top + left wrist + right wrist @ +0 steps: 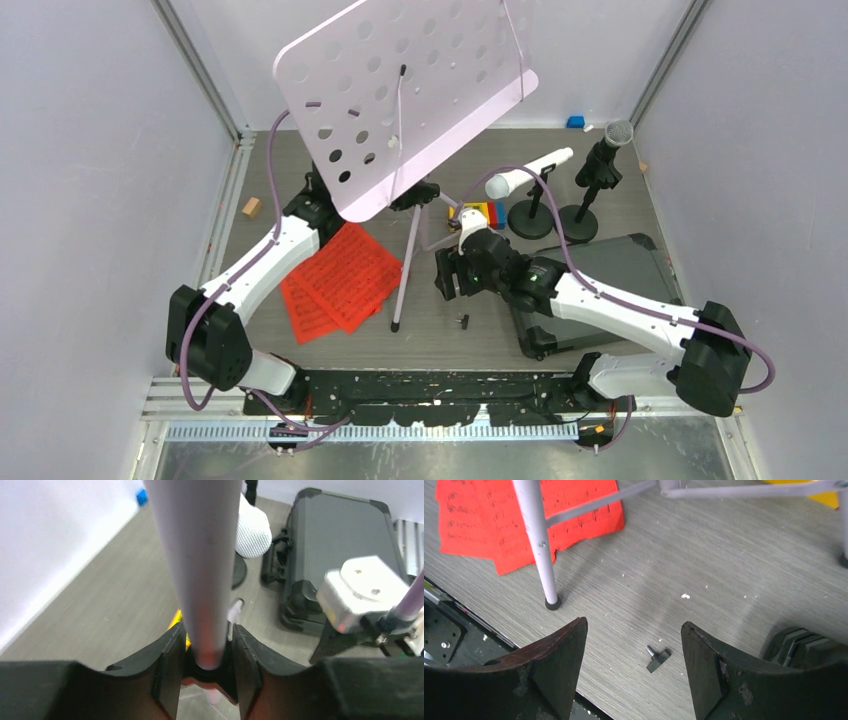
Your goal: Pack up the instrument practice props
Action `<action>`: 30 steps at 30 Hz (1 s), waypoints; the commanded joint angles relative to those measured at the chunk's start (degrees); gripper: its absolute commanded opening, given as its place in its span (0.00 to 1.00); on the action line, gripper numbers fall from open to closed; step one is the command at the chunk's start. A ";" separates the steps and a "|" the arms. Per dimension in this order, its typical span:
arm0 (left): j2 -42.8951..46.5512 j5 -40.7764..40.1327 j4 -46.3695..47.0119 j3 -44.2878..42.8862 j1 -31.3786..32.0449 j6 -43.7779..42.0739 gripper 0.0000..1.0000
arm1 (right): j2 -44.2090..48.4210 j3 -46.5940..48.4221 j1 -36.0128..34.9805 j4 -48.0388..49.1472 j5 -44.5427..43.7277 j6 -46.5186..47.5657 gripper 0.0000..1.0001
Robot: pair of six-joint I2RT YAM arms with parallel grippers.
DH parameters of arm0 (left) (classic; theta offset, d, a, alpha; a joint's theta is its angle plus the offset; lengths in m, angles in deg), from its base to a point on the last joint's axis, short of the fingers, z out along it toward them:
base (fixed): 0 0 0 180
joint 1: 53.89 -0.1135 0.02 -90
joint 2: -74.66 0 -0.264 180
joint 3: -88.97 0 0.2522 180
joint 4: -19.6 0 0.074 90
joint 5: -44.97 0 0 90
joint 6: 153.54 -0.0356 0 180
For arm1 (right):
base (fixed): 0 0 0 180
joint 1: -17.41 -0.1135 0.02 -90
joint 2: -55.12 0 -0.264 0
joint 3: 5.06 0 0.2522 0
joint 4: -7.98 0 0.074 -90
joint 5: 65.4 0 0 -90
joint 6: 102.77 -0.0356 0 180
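Note:
The pale lilac perforated music desk [400,100] stands tilted on its tripod legs [408,270]. My left gripper [207,640] reaches in under the desk and is opening around the stand's pole [200,555], just above a black collar. Red sheet-music pages [340,280] lie on the floor beside the legs. My right gripper [634,645] hangs open over the floor with a small black thumb screw [658,658] lying below its fingers. The white microphone [525,172] and the black grey-headed microphone [612,140] sit in their round-based holders [578,224] at the back right.
A dark hard case [600,290] lies shut at the right under my right arm. Coloured blocks [480,213] sit by the tripod, a blue block [575,122] at the back wall, and a wooden block [251,207] at the left edge. White walls enclose three sides.

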 commanded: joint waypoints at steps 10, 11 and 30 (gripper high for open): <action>-0.98 -3.90 -7.27 4.24 1.06 1.33 0.52 | 12.22 0.46 0.14 -0.59 -7.89 -0.17 0.74; -0.86 -3.85 -7.61 3.97 1.06 1.37 0.52 | 12.51 0.55 0.14 -1.80 -7.88 0.29 0.74; 7.35 -10.37 -1.71 6.07 1.06 3.62 1.00 | 21.06 2.02 0.15 6.70 -10.47 11.93 0.79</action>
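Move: The music stand's black hub sits right between the left hand's fingertips, perhaps 1 cm beyond and below the hand point; the red sheets lie about 16 cm to the left of it, 6 cm back, near 26 cm below. From the right hand the hub is some 11 cm ahead, 4 cm left and 14 cm higher. The black screw is about 3 cm back, 1 cm right and 12 cm below; the toy bricks about 18 cm ahead, 8 cm right, 10 cm down. The stand's hub is let go by the left hand, whose fingers spread from lightly parted to almost fully open, clear of it on both sides, while that hand stays in place but for a centimetre or so. The right hand, empty and still open, rises about 11 cm away from the screw on the table, shifting 5 cm right and tipping its fingers up some 20 degrees. ##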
